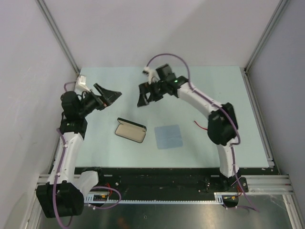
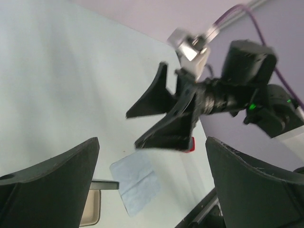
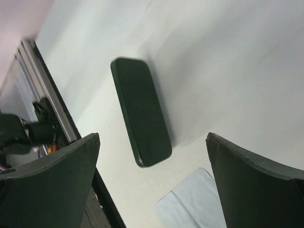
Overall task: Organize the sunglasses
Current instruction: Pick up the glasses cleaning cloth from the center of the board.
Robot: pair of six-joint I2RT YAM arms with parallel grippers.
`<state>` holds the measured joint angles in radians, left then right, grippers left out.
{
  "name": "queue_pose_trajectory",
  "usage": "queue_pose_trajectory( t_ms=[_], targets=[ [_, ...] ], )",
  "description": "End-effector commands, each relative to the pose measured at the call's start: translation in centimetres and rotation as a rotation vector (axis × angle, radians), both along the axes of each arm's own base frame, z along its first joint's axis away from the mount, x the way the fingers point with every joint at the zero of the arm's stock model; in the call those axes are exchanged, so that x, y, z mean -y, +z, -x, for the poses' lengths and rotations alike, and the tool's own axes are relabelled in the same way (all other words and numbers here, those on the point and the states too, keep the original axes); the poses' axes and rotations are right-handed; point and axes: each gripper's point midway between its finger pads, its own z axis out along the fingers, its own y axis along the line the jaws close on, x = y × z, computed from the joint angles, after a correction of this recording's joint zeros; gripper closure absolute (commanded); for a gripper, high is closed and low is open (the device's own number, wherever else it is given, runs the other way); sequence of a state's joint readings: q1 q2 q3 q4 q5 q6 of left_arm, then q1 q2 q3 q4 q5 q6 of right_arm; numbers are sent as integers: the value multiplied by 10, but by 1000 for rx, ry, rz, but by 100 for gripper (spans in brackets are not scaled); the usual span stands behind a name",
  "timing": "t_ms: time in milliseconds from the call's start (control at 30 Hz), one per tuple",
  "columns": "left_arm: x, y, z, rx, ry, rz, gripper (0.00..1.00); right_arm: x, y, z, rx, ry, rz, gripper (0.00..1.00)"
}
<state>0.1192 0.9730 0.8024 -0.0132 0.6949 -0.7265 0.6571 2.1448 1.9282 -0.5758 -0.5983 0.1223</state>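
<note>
The case (image 1: 130, 130) lies open near the table's middle, its beige inside facing up; the right wrist view shows its dark outside (image 3: 141, 111). A grey-blue cloth (image 1: 169, 137) lies flat just right of it. My left gripper (image 1: 108, 93) hovers open behind the case's left end, nothing between its fingers (image 2: 152, 190). My right gripper (image 1: 147, 99) hangs open above the table behind the case, also empty (image 3: 152, 190). The sunglasses are only partly visible. In the left wrist view a small red bit (image 2: 191, 144) peeks from behind the right gripper (image 2: 142, 128); it is part of the sunglasses.
Grey walls and metal rails enclose the pale table (image 1: 214, 95) on three sides. A black base strip (image 1: 167, 179) runs along the near edge between the two arm bases. The red sunglasses lie on the table, partly hidden by the right arm.
</note>
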Motion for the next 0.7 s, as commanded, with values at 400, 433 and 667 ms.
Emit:
queue_pose_trajectory(
  t_ms=[400,433,667],
  targets=[
    [134,-8,18,34,-324,-158,7,180,56,14,118,-664,169,16],
    [149,-13,25,31,-357,-175,9,184,52,18,110,-666,182,20],
    [199,-75,25,-89,-390,-352,32,202,-4,23,23,-726,319,31]
  ],
)
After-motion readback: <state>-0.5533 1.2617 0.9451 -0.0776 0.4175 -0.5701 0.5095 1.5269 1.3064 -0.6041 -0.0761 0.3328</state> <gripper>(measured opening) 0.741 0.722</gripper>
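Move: The cleaning cloth lies flat about 20 cm to the left gripper's right, 5 cm nearer the base and some 27 cm below; the open glasses case is almost beneath that gripper, 3 cm back. From the right gripper the cloth is about 12 cm right, 10 cm back and 14 cm below. The case lies 6 cm left and 7 cm back of the right gripper, the red sunglasses about 36 cm right and 1 cm back. Swing the left gripper right, some 18 cm, to come high over the cloth, sinking and drawing back a little as it turns clockwise about 25 degrees. Take the right gripper up clear of the case, then about 19 cm right and down again to the cloth's far right side, turning clockwise roughly 35 degrees. Narrow both sets of fingers to about three-quarters open, touching nothing. ##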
